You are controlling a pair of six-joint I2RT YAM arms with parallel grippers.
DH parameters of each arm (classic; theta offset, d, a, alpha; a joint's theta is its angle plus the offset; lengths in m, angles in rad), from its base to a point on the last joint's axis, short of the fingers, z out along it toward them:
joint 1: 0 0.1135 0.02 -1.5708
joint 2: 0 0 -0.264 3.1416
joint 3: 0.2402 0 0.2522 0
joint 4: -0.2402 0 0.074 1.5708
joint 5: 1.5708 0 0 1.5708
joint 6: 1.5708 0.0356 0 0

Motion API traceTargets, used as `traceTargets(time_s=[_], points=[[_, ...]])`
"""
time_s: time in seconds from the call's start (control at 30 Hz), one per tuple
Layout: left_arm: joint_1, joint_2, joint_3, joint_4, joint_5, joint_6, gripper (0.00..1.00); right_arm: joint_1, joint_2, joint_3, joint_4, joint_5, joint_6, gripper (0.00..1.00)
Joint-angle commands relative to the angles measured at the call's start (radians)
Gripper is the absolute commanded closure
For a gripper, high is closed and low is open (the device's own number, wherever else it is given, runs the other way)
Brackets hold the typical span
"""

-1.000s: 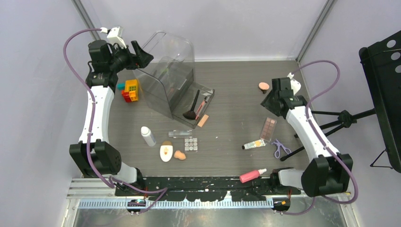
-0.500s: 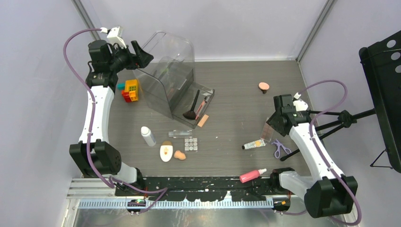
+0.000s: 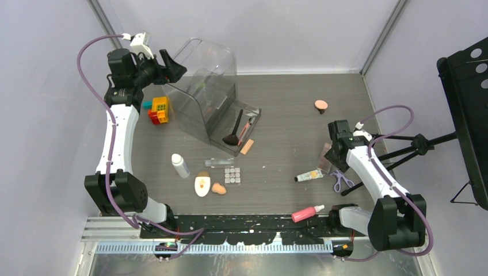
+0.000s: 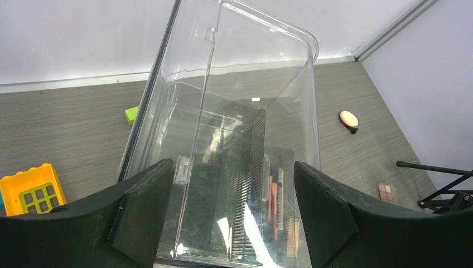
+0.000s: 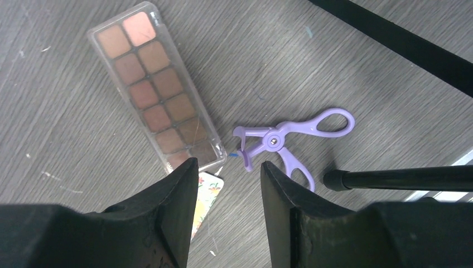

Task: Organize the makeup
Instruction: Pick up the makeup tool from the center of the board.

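My right gripper [image 3: 330, 154] [image 5: 226, 167] hovers open and empty over the table. Below it lie a long brown palette [image 5: 156, 89], a purple curler [image 5: 284, 142] and the flowered end of a cream tube [image 5: 207, 195] [image 3: 309, 175]. My left gripper [image 3: 171, 67] [image 4: 234, 167] stands wide open at the raised lid of the clear case [image 3: 204, 92] [image 4: 234, 111]; whether it touches the lid I cannot tell. A black brush [image 3: 233, 131] lies in the pulled-out drawer. On the table lie a white bottle [image 3: 180, 165], clear bottle [image 3: 218, 163], small square-pan palette [image 3: 232, 175], oval compact [image 3: 202, 185], peach sponge [image 3: 218, 188], pink bottle [image 3: 307, 213] and peach puff [image 3: 321, 104].
Toy bricks [image 3: 158, 109] [image 4: 30, 190] sit left of the case. A black tripod leg [image 5: 401, 177] lies on the table just right of the curler, and a black stand [image 3: 466, 103] rises beyond the right edge.
My right arm has pulled back from near the peach puff towards the near right and now hangs over the long palette. The left arm has not moved.
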Motion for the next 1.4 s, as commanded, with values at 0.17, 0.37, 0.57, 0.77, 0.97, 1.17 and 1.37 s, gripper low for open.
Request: traceTargets(time_s=[0.17, 0.37, 0.57, 0.77, 0.97, 1.17, 1.37], points=[[0.014, 0.007, -0.023, -0.04, 0.014, -0.019, 0.19, -0.012, 0.037, -0.011, 0.018, 0.084, 0.082, 0.51], [0.017, 0.006, -0.023, -0.039, 0.015, -0.02, 0.19, -0.014, 0.047, -0.034, 0.032, 0.085, 0.094, 0.52], [0.019, 0.006, -0.023, -0.038, 0.017, -0.022, 0.19, -0.016, 0.085, -0.05, 0.071, 0.062, 0.095, 0.54], [0.02, 0.004, -0.023, -0.036, 0.02, -0.022, 0.19, -0.019, 0.11, -0.056, 0.089, 0.069, 0.085, 0.58], [0.022, 0.004, -0.025, -0.035, 0.021, -0.024, 0.19, -0.021, 0.089, -0.056, 0.093, 0.088, 0.052, 0.66], [0.025, 0.003, -0.026, -0.03, 0.023, -0.029, 0.19, -0.02, -0.01, -0.02, 0.075, 0.149, -0.016, 0.8], [0.027, 0.001, -0.029, -0.028, 0.023, -0.03, 0.19, -0.021, -0.037, 0.042, 0.027, 0.149, -0.045, 0.84]])
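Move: The purple makeup tool lies on the table about 5 cm below the right hand, some 4 cm back and 4 cm to its right. The palette is about 5 cm ahead and 2 cm left of that hand, the tube some 3 cm back and 8 cm left, and the tripod foot roughly 7 cm back and 4 cm right. From the left hand, the purple makeup tool is about 28 cm back, 63 cm right and 34 cm lower. The right hand, still pointing steeply down, dips about 3.5 cm towards the table beside the head of the purple makeup tool, its half-open fingers beginning to narrow on the way. It then rises by about as much and drifts right over the tool's head, while the fingers go on closing to a narrow gap with nothing seen between them. ##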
